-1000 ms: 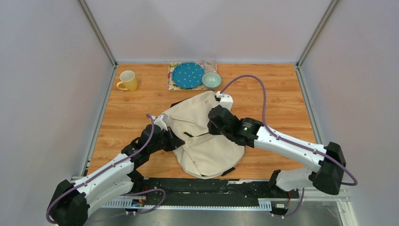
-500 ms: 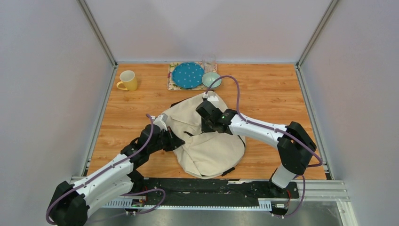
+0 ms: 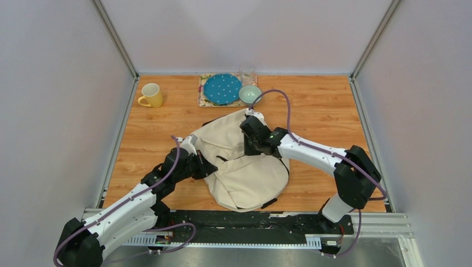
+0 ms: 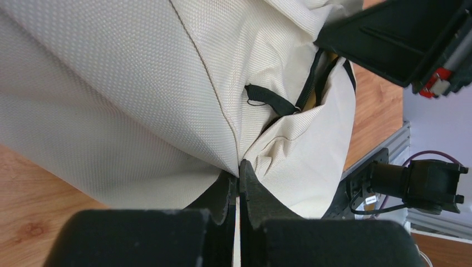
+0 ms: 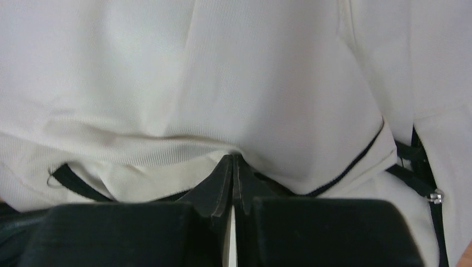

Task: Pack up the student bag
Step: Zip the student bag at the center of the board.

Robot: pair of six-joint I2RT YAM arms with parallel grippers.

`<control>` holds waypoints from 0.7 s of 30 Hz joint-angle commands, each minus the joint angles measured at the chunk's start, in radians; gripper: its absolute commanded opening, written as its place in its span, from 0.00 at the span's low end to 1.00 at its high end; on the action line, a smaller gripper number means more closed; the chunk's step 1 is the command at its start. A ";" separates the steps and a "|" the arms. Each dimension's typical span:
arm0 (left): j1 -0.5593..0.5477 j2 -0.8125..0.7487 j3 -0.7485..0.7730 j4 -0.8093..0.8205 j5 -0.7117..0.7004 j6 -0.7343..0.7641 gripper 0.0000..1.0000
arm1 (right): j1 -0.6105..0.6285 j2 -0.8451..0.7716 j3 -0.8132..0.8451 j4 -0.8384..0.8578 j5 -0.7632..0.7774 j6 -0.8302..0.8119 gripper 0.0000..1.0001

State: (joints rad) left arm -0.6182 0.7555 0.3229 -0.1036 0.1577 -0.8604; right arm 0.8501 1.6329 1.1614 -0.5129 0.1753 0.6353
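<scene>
The student bag, cream fabric with black straps and zipper, lies in the middle of the wooden table. My left gripper is at the bag's left edge and is shut on a fold of its fabric; the left wrist view shows the jaws pinching the cream cloth. My right gripper rests on the bag's upper middle. In the right wrist view its jaws are closed, with the bag's fabric bunched at the tips. A black zipper line runs to its right.
A yellow mug stands at the back left. A blue dotted plate on a placemat, a pale green bowl and a clear glass stand at the back centre. Metal frame posts edge the table.
My right arm folded in and brought its gripper down onto the bag's upper middle, then shifted slightly right. My left gripper kept its hold and barely moved.
</scene>
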 commanded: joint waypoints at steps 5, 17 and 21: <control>0.011 -0.025 0.056 -0.030 -0.012 0.057 0.00 | 0.046 -0.235 -0.077 -0.001 0.010 0.032 0.08; 0.012 -0.059 0.025 0.004 -0.010 0.032 0.00 | 0.217 -0.121 0.060 0.059 -0.099 -0.140 0.40; 0.012 -0.059 0.024 0.010 -0.009 0.027 0.00 | 0.259 -0.055 0.115 0.060 -0.059 -0.152 0.42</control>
State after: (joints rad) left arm -0.6128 0.7197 0.3344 -0.1387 0.1562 -0.8471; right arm 1.0779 1.5234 1.2022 -0.4789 0.0879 0.5323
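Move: Zip pull tab: from the right hand, about 8 cm to its left, 3 cm back and some 2 cm lower. The left gripper's pinch on the bag lies about 10 cm left and 7 cm back from the right hand; the zip's other slider is some 12 cm right and 4 cm back from it. From the left hand, the tab is about 3 cm ahead, 2 cm right and slightly below. Lift the shut right gripper off the bag's front flap, drawing it back and up about 6 cm, then swing it left and farther back until it hangs above and just behind the pull tab, beside the left fingertips. Spread its fingers to nearly half open on the way and turn the wrist some 20 degrees counter-clockwise. Keep the left gripper pinched on the bag. ##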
